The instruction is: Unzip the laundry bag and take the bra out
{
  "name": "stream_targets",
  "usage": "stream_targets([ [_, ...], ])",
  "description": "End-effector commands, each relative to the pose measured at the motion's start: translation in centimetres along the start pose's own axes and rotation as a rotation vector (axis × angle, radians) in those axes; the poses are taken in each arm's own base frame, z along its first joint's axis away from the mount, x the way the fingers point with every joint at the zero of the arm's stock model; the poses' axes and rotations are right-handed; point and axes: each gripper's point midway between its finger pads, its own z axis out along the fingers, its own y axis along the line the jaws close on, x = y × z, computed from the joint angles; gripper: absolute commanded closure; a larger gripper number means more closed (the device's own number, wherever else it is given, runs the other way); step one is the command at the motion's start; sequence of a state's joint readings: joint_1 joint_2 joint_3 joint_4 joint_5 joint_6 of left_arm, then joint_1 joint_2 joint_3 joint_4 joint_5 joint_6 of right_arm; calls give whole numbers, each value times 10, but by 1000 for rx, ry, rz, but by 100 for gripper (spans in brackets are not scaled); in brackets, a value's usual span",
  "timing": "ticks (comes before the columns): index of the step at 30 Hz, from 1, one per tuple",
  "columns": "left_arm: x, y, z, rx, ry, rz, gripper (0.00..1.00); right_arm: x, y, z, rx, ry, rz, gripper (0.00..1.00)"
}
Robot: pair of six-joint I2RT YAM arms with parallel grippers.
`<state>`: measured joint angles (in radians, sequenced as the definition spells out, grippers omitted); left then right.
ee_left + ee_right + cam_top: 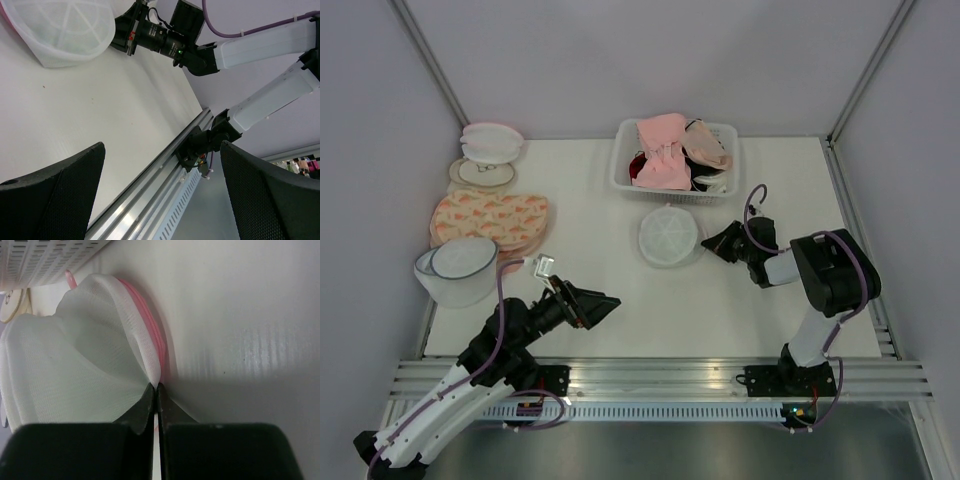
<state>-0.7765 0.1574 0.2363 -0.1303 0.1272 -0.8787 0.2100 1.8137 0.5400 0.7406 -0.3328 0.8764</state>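
Note:
The laundry bag point(670, 236), a round white mesh dome, lies on the table in front of the basket. It also shows in the left wrist view point(60, 30) and fills the left of the right wrist view point(75, 365), where its pink zipper trim point(152, 330) runs along the rim. My right gripper point(712, 243) point(156, 386) is shut on the bag's right rim, pinching mesh and trim at the table surface. My left gripper point(605, 303) point(162, 185) is open and empty, high over the table, left of and nearer than the bag. The bra is hidden.
A white basket point(625, 165) with pink and beige bras stands behind the bag. At the left edge lie flat orange-patterned bags point(490, 218), a mesh dome with a dark rim point(460, 268) and a white-pink dome point(490, 140). The metal rail point(650, 375) runs along the front.

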Motion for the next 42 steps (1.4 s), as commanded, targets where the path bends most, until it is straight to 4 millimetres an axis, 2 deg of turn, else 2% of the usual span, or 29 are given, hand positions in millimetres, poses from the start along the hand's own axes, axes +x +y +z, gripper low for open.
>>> stream_targets([
  [1,-10,-9,-2,15,-31,1,0,0,-12,-13,65,-31,-69,100],
  [4,-10,-9,-2,17,-30,1,0,-20,0,-34,89,-114,-133,100],
  [5,-10,-9,-2,15,-31,0,0,-33,12,-50,98,-153,-206,100],
  [7,-10,-10,-3,17,-30,2,0,-47,24,-67,147,-208,-307,100],
  [8,-10,-10,-3,18,-29,2,0,-68,34,-88,212,-273,-410,100],
  [10,-10,-9,-2,14,-34,4,0,-76,53,-106,252,-317,-518,100],
  [11,-10,-8,-2,11,-35,4,0,-90,62,-126,310,-361,-590,100],
  [12,-11,-7,-1,8,-39,0,0,-94,72,-134,318,-380,-638,100],
  [13,-11,-7,-1,7,-40,-1,0,-85,81,-137,324,-352,-691,100],
  [15,-12,-7,0,7,-48,-11,0,-88,92,-153,374,-362,-784,99],
  [16,-13,-9,0,13,-52,-14,0,-75,103,-151,349,-340,-826,100],
  [18,-14,-5,1,-5,-61,-30,0,-71,106,-154,396,-342,-872,100],
  [19,-13,-1,1,-23,-62,-41,0,-52,116,-149,373,-310,-922,99],
  [21,-14,1,1,-32,-72,-58,0,-26,114,-134,407,-249,-1003,99],
  [22,-14,2,0,-35,-76,-63,0,-3,120,-129,390,-217,-1062,100],
  [23,-14,4,0,-40,-80,-68,0,14,111,-114,423,-166,-1106,100],
  [24,-14,4,0,-39,-82,-75,0,27,109,-109,432,-146,-1131,100],
  [27,-14,5,-2,-44,-86,-83,0,77,109,-95,368,-97,-1175,100],
  [28,-13,7,-3,-50,-87,-88,0,101,112,-92,305,-52,-1186,100],
  [30,-14,8,-4,-57,-92,-90,0,117,114,-94,284,-28,-1201,100],
  [31,-14,9,-5,-63,-93,-89,0,129,118,-98,258,-14,-1221,100],
  [33,-14,11,-6,-70,-97,-90,0,140,121,-109,217,7,-1226,100],
  [37,-16,19,-3,-97,-125,-127,0,168,132,-138,40,91,-1183,100],
  [38,-11,22,-1,-95,-117,-138,0,168,132,-148,11,94,-1164,100],
  [39,-8,24,2,-91,-109,-148,0,167,131,-152,16,92,-1138,92],
  [40,-7,24,5,-78,-114,-155,0,165,132,-158,16,87,-1124,76],
  [41,-5,25,6,-75,-111,-168,0,162,125,-163,47,96,-1134,52],
  [42,-2,28,9,-81,-103,-177,0,158,125,-166,66,73,-1115,40],
])
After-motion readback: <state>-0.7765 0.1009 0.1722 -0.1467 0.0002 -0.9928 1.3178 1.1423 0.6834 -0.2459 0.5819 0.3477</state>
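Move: The right hand already has the laundry bag's near-side edge pinched by its pink trim; the bag's middle lies about 8 cm to its left and 1 cm ahead, at the same height. The clear table the bag is taken to is some 15 cm back and 6 cm left. The laundry basket stands roughly 23 cm ahead and 7 cm left, 3 cm higher. From the left hand the bag lies about 24 cm ahead, 13 cm right and 18 cm lower. Up first, some 20 cm and slightly back, the right hand lifts the pinched bag off the table, then swings it back and left while sinking, rolling its left side down about 60 degrees and turning counter-clockwise. Still drawing back towards the base, the hand then rises slightly and its fingers open about halfway to let go of the bag. The left hand, wide open and empty, dips slightly at the end. ##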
